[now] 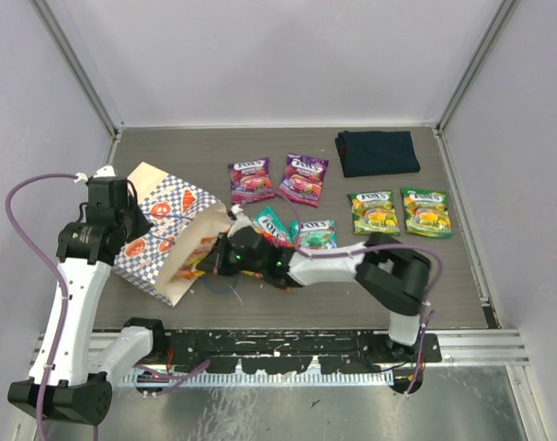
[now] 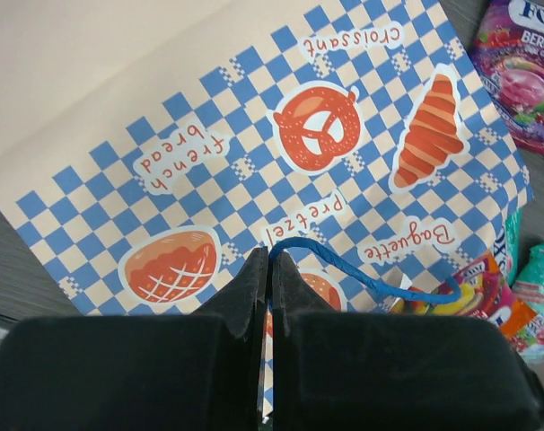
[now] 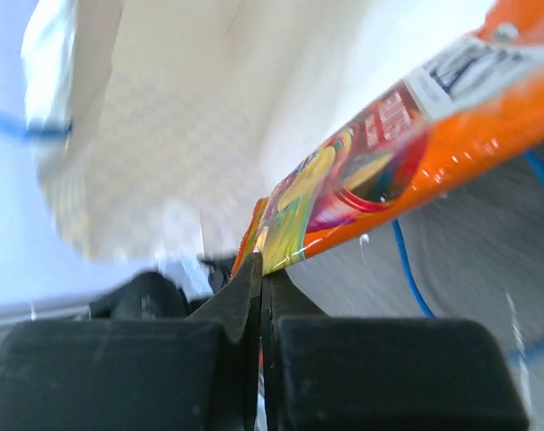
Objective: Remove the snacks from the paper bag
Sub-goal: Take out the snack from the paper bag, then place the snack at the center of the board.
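Note:
The paper bag (image 1: 159,230) (image 2: 254,135) lies on its side at the left, mouth facing right. My left gripper (image 1: 139,220) (image 2: 270,254) is shut on its blue cord handle (image 2: 362,274). At the bag's mouth, my right gripper (image 1: 208,261) (image 3: 263,269) is shut on the corner of an orange-red snack packet (image 3: 389,171) (image 2: 487,296), which sticks partly out of the bag. On the table lie two purple packets (image 1: 250,179) (image 1: 302,177), two teal packets (image 1: 272,225) (image 1: 315,233) and two green packets (image 1: 374,212) (image 1: 426,211).
A dark navy folded cloth (image 1: 377,152) lies at the back right. The right arm stretches low across the table's front, just before the teal packets. Grey walls close in the table on three sides.

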Tool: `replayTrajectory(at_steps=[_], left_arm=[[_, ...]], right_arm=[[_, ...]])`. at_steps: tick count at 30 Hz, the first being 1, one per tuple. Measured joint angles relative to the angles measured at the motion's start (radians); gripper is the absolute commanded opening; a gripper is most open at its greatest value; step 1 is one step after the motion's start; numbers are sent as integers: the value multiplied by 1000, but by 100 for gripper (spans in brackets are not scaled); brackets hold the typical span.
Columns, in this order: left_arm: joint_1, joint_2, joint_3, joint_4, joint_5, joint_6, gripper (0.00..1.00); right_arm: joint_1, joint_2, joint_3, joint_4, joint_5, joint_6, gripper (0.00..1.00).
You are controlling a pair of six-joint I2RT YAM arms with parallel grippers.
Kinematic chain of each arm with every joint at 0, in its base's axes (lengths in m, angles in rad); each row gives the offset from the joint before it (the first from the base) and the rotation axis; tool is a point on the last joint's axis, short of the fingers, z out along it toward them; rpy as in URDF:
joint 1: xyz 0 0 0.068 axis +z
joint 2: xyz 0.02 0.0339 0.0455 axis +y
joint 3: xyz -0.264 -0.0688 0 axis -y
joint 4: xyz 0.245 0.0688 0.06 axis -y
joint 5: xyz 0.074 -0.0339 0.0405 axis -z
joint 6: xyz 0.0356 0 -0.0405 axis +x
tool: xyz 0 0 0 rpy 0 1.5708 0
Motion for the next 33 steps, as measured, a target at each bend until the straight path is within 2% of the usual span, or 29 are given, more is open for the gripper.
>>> replayTrajectory(at_steps=[3, 7, 17, 20, 23, 28, 33], left_arm=[[0, 12, 16, 8, -53, 9, 0], [0, 12, 29, 23, -89, 13, 0], [0, 36, 32, 29, -112, 16, 0], [0, 35, 32, 31, -112, 18, 0], [0, 35, 32, 36, -112, 20, 0], [0, 35, 32, 39, -116, 31, 0], [0, 34, 32, 43, -122, 42, 0]], right_arm=[[-13, -178, -179, 29, -49, -60, 1], [-105, -363, -330, 21, -164, -153, 1], [-326, -772, -471, -171, -348, -431, 1], [-416, -803, -550, -187, -389, -464, 1], [-494, -740, -631, -216, -420, -485, 1], [-507, -641, -681, -293, -393, -496, 1], [-507, -706, -687, -387, -262, -500, 1]])
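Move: The right hand, at the bag's mouth, already pinches an orange candy packet by its end; the open spot it is taken to lies about 25 cm to its right, 3 cm ahead and 10 cm below. Short of that, the first orange packet lies some 14 cm right and 1 cm ahead. A teal packet is 16 cm right and 10 cm ahead, another 30 cm right and 8 cm ahead. From the left hand, that spot is about 36 cm right, 1 cm back and 21 cm below. Keeping its pinch on the orange packet, the right hand draws it out of the paper bag's mouth and sweeps about 28 cm to the right over the first orange packet, rising some 8 cm on the way, then sinking to about 8 cm below its starting height with the fingertips dipping some 20 degrees. The left hand keeps hold of the blue handle and eases a couple of centimetres left, with slight forward and upward drift. ##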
